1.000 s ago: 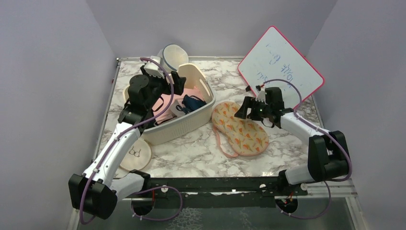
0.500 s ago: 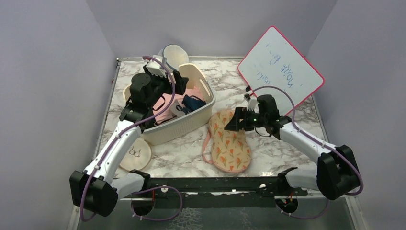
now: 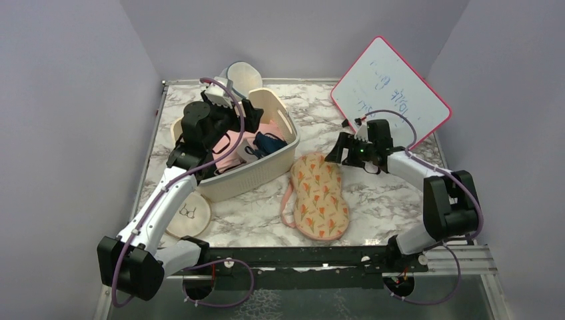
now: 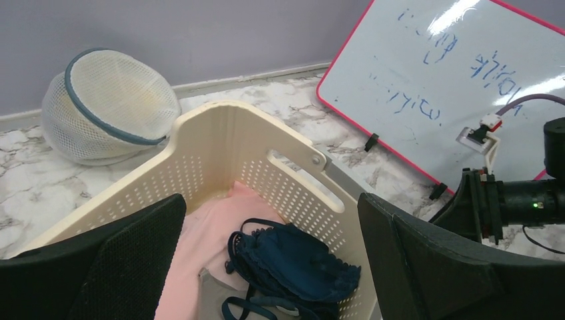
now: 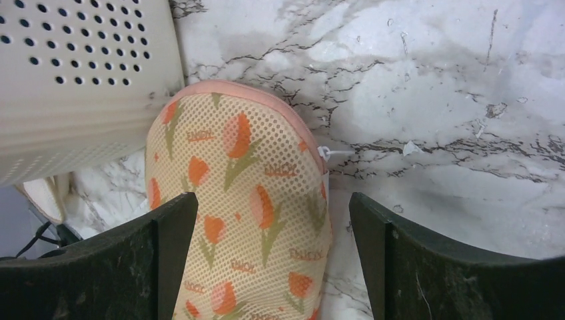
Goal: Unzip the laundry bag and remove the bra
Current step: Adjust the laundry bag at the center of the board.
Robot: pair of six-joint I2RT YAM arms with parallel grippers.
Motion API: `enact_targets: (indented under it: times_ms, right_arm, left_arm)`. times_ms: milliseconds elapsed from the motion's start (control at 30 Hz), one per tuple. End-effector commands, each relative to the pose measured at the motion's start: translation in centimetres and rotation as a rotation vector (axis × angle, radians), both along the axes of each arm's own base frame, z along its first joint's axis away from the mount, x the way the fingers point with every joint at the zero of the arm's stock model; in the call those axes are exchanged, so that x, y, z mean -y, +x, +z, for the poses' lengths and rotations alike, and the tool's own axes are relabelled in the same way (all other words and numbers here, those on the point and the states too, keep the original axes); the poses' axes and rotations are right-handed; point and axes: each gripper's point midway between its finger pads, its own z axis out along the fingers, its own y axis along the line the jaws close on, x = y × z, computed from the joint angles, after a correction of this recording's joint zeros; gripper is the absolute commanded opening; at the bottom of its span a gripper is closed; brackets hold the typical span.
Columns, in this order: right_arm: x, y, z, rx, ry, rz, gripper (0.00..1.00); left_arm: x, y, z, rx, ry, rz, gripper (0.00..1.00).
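The laundry bag (image 3: 318, 196) is a flat peach pouch with orange-and-green print and pink edging, lying on the marble table just right of the basket. In the right wrist view the laundry bag (image 5: 246, 200) shows its far lobe and a small white zip pull at its right edge. My right gripper (image 3: 338, 155) is open and empty, just off the bag's far end; in its own view the right gripper (image 5: 273, 260) straddles the lobe. My left gripper (image 3: 248, 115) is open and empty above the basket. The mustard-yellow bra is not in view.
A cream perforated basket (image 3: 280, 150) holds a pink garment (image 4: 206, 233) and a dark blue garment (image 4: 293, 263). A white mesh case (image 4: 106, 103) stands behind it. A pink-framed whiteboard (image 3: 393, 87) leans at the back right. A cream disc (image 3: 188, 215) lies front left.
The bag was dragged left and turned lengthwise toward me beside the basket. My right gripper then drew back to the right, off the bag's far end. The left arm hardly moved.
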Motion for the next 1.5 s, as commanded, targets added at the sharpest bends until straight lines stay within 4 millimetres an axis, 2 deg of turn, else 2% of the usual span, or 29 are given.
enact_targets:
  times_ms: [0,133,233,333,400,500,567,700,933,1000,1133,1200,1300,1367,1467]
  right_arm:
    - [-1.0,1.3,-0.5,0.034,0.040,0.034,0.81]
    - [-1.9,-0.1,-1.9,-0.008,0.112,0.063,0.67]
    - [-3.0,-3.0,-1.8,-0.058,0.205,0.132,0.53]
    - [-3.7,-6.8,0.0,-0.072,0.287,0.199,0.52]
    - [-3.3,-8.6,1.3,-0.053,0.293,0.203,0.53]
    - [-2.6,-10.0,2.8,-0.003,0.267,0.188,0.66]
    - [-1.7,-9.6,2.9,0.028,0.212,0.142,0.76]
    - [0.0,-7.6,2.0,0.069,0.081,0.070,0.84]
    - [-1.0,-5.0,0.3,0.044,0.097,0.096,0.83]
    - [-1.6,-4.9,-0.5,0.017,0.123,0.124,0.80]
    - [-3.3,-6.1,-1.5,-0.020,0.236,0.233,0.70]
    - [-4.0,-7.0,-1.7,-0.029,0.293,0.265,0.66]
    - [-4.1,-7.0,-2.0,-0.036,0.309,0.260,0.59]
    - [-4.0,-6.8,-2.2,-0.037,0.296,0.248,0.49]
    - [-3.4,-6.0,-1.3,-0.003,0.263,0.200,0.31]
  left_arm:
    - [1.8,-0.3,1.3,0.027,0.004,-0.093,0.99]
    - [5.3,-1.0,-0.1,-0.020,0.032,-0.228,0.99]
    - [8.7,-2.6,-1.0,-0.050,0.071,-0.330,0.99]
    - [11.3,-4.5,-2.0,-0.067,0.101,-0.378,0.99]
    - [12.6,-5.6,-3.2,-0.105,0.100,-0.397,0.99]
    - [14.5,-7.2,-5.5,-0.187,0.101,-0.425,0.98]
    - [15.8,-8.6,-6.9,-0.231,0.126,-0.459,0.98]
    - [17.0,-11.4,-8.7,-0.274,0.188,-0.481,0.98]
    - [14.8,-13.9,-10.5,-0.384,0.199,-0.432,0.99]
    - [14.4,-14.6,-11.1,-0.404,0.188,-0.432,0.99]
    - [14.5,-15.6,-11.2,-0.427,0.167,-0.460,0.99]
    - [14.9,-15.8,-11.2,-0.431,0.168,-0.480,0.99]
    - [15.3,-15.3,-11.8,-0.440,0.190,-0.475,0.99]
    - [15.6,-14.7,-12.2,-0.447,0.204,-0.455,0.99]
    - [16.5,-13.9,-11.9,-0.444,0.181,-0.446,0.99]
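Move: The flower-print laundry bag lies flat below the open right hand, its top end and zip almost under the fingers. Its middle is about 11 cm back, 5 cm left and 4 cm down. From that hand, the basket's middle is some 30 cm left, 1 cm ahead and 3 cm higher; the leaning whiteboard's is roughly 13 cm ahead, 14 right and 7 up. From the left hand, the bag is about 15 cm back, 19 right and 29 below, and the basket 3 back, 5 left, 22 below. The right fingers end up pinching the bag's top edge by the zip pull. They first dip about 3 cm, half closing, sweep back some 9 cm and rise reopening, then sink about 7 cm and close again. Meanwhile the open left hand swings right and back about 15 cm each and sinks 13 towards the bag, turning clockwise and tipping down, without gripping anything. ##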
